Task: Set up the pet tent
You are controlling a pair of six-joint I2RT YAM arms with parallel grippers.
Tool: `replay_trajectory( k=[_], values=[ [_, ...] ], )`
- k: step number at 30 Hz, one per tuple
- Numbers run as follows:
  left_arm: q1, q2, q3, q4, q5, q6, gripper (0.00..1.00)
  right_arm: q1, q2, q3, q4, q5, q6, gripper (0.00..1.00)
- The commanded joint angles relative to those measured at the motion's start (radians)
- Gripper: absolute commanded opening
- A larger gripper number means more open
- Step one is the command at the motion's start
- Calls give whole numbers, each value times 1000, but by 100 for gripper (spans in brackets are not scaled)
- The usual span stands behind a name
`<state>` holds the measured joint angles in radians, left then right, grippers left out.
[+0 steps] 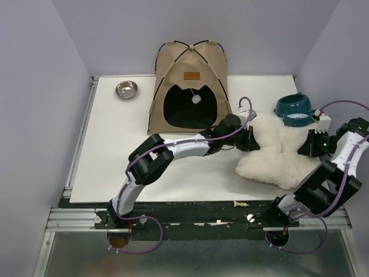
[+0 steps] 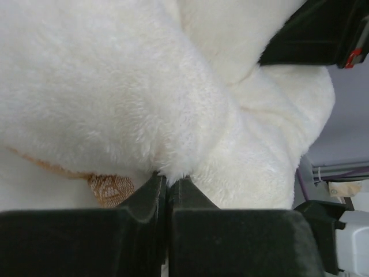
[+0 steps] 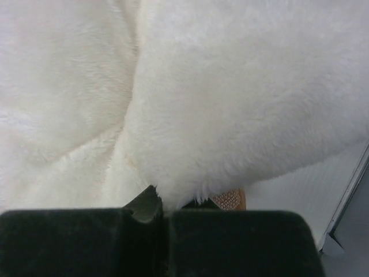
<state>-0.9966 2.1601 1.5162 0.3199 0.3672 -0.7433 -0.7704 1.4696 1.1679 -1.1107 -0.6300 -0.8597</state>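
The pet tent (image 1: 190, 86) stands upright at the back of the table, tan with black crossing poles, its dark doorway facing me. A white fluffy cushion (image 1: 277, 153) lies to its right. My left gripper (image 1: 253, 138) is shut on the cushion's left edge, and in the left wrist view its fingers (image 2: 167, 184) pinch a tuft of white fur (image 2: 173, 115). My right gripper (image 1: 308, 147) is shut on the cushion's right edge. In the right wrist view its fingertips (image 3: 164, 202) bite into the fur (image 3: 230, 115), with a tan mesh underside (image 3: 230, 199) peeking out.
A small steel bowl (image 1: 126, 89) sits at the back left of the table. A teal bowl stand (image 1: 294, 109) is behind the cushion at the right. The white tabletop (image 1: 115, 150) ends at a metal rail near the arm bases.
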Motion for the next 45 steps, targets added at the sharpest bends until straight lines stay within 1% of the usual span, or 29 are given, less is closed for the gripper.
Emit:
replay_trajectory(
  k=[1, 4, 7, 8, 10, 12, 15, 18, 19, 22, 24, 26, 28, 32, 35, 37, 38, 39, 41, 43, 44, 45],
  values=[
    [-42, -121, 156, -109, 32, 116, 0, 13, -142, 6, -201, -180, -55, 1],
    [-51, -132, 193, -192, 61, 131, 0, 13, -196, -4, -228, -134, -46, 1],
    [-59, -137, 211, -261, 104, 128, 0, 13, -207, -36, -230, -27, 20, 1],
    [-60, -143, 205, -287, 114, 127, 0, 13, -200, -33, -254, 4, 33, 1],
    [-62, -173, 174, -318, 169, 145, 0, 13, -181, -37, -306, 38, 27, 1],
    [-63, -216, 127, -376, 203, 157, 0, 13, -177, -51, -356, 39, 16, 1],
    [-62, -285, 46, -448, 240, 168, 0, 23, -183, -94, -377, 47, 21, 1],
    [-62, -331, 41, -560, 245, 240, 0, 48, -187, -158, -365, 84, 47, 1],
    [-62, -348, 42, -574, 248, 261, 0, 55, -198, -183, -367, 84, 41, 1],
    [-62, -373, 114, -665, 249, 327, 0, 156, -258, -253, -364, 125, 42, 1],
    [-59, -368, 192, -715, 262, 363, 0, 224, -276, -296, -370, 135, 47, 1],
    [-51, -381, 251, -713, 297, 367, 0, 250, -278, -292, -391, 116, 45, 1],
    [-51, -397, 292, -682, 288, 364, 0, 256, -261, -280, -406, 99, 47, 1],
    [-53, -361, 403, -703, 326, 312, 0, 282, -226, -280, -411, 66, 33, 1],
    [-56, -370, 372, -696, 406, 305, 0, 353, -212, -252, -416, 18, 18, 1],
    [-68, -376, 361, -748, 449, 338, 0, 452, -204, -223, -410, -7, 30, 1],
    [-74, -379, 357, -765, 463, 360, 0, 526, -203, -212, -388, -13, 54, 1],
    [-77, -390, 349, -780, 464, 377, 0, 572, -198, -200, -367, -25, 69, 1],
    [-80, -419, 337, -783, 473, 416, 0, 641, -181, -176, -327, -48, 112, 1],
    [-79, -443, 332, -808, 486, 464, 0, 701, -169, -159, -318, -98, 122, 1],
    [-76, -454, 328, -824, 505, 482, 0, 735, -169, -155, -307, -124, 137, 1],
    [-67, -474, 309, -820, 538, 483, 0, 767, -173, -149, -305, -140, 119, 1]
  ],
)
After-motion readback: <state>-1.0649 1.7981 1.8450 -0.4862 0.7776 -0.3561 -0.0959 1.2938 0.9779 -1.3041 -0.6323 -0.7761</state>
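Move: Each hand already pinches an edge of the white cushion. Its middle lies some 10 cm right of the left hand and 2 cm back, and about 9 cm left of the right hand, level with it fore and aft, 5 cm or so below both. The pet tent's middle stands roughly 18 cm ahead and 28 cm left of the left hand. From the right hand, the teal dish is about 13 cm straight ahead; the teal bowl is 20 cm ahead, 3 cm left. With fingers still shut on the cushion, the left hand lifts it in two hitches, dipping between them, to end about 20 cm higher while drawing back some 14 cm and a little left, turning clockwise about 30 degrees. The right hand carries its edge about 19 cm left towards the left hand and back towards the robot, rising briefly, then sinking slightly below its starting height, and swings some 35 degrees counter-clockwise late on. ##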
